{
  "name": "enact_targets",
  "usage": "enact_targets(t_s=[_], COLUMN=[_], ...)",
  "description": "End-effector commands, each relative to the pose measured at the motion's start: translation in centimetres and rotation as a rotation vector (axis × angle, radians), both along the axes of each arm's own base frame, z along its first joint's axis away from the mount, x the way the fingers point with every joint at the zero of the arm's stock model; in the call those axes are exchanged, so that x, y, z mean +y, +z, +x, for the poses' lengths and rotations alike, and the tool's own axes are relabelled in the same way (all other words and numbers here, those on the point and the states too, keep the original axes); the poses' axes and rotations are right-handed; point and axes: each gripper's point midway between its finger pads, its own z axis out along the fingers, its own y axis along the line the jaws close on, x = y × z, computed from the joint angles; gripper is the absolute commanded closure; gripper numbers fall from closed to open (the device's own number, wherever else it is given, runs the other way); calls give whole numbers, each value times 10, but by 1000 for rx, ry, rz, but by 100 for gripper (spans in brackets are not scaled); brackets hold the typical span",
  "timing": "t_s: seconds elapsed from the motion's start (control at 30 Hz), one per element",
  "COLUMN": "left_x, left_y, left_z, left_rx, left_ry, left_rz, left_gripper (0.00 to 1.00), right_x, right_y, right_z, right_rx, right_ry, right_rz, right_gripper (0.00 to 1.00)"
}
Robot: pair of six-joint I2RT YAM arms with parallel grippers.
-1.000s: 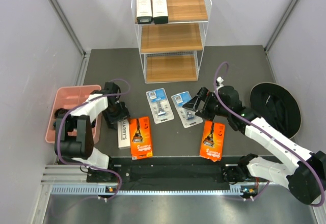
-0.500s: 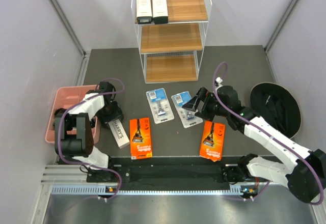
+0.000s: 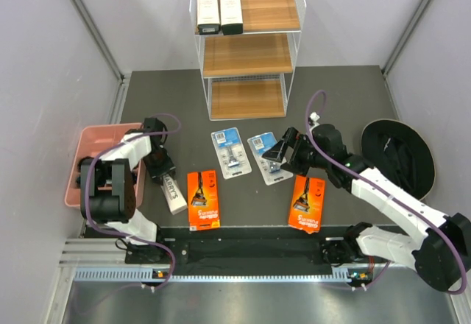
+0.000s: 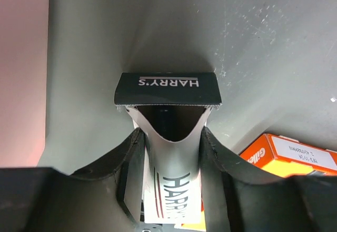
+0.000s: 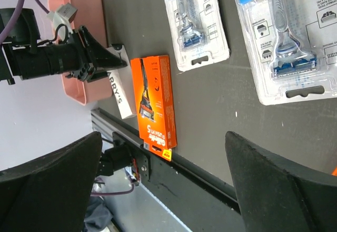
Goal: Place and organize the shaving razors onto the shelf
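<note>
On the dark table lies the white HARRY'S box (image 3: 174, 193), tilted, and my left gripper (image 3: 160, 168) is shut on its far end. The left wrist view shows both fingers pressed to the sides of the HARRY'S box (image 4: 167, 88). Two blue blister packs (image 3: 231, 152) (image 3: 271, 168) and two orange cards (image 3: 202, 199) (image 3: 307, 203) lie flat near the middle. My right gripper (image 3: 277, 149) hovers open over the right blister pack (image 5: 287, 42), holding nothing. The shelf (image 3: 246, 55) stands at the back with two white boxes (image 3: 208, 9) (image 3: 231, 9) upright on its top tier.
A pink compartment tray (image 3: 92, 147) with dark small items sits at the left edge, close to the left arm. A black round object (image 3: 397, 158) lies at the right. The shelf's two lower tiers hold nothing. A metal rail (image 3: 221, 250) runs along the near edge.
My left gripper's jaws have narrowed onto the HARRY'S box, which has turned from lying straight beside the orange card to a tilt. The right arm has barely moved.
</note>
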Motion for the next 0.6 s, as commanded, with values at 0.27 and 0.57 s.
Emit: enact_targets(t_s=[0.27,0.57], left_x=[-31,-81], left_y=[116,178], left_z=[64,84], left_rx=[-295,-451], left_ry=[-48,-32], left_rz=[-185,-490], left_gripper=[66,65], right_x=[12,17], right_y=[43,77], right_z=[6,2], right_rx=[-101,-207], right_ry=[43,46], right_rz=[35,53], right_gripper=[1,1])
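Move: The left hand already grips the far end of the Harry's box lying on the table. The shelf's middle is about 28 cm ahead of it, 27 cm to its right and some 15 cm up. The nearer orange box lies roughly 12 cm right and 7 cm back, the nearer blister pack 21 cm right and 8 cm ahead, the pink bin 18 cm left and 4 cm ahead. From the right hand the shelf is about 30 cm ahead, 6 cm left and level. Upward first and then forward as well, with some drift to the right, the left hand lifts the Harry's box about 15 cm off the table and carries it towards the shelf, keeping its pinch. Its fingertips tilt forward and to the right by some 30 degrees on the way. The empty, open right hand rises a few centimetres. ##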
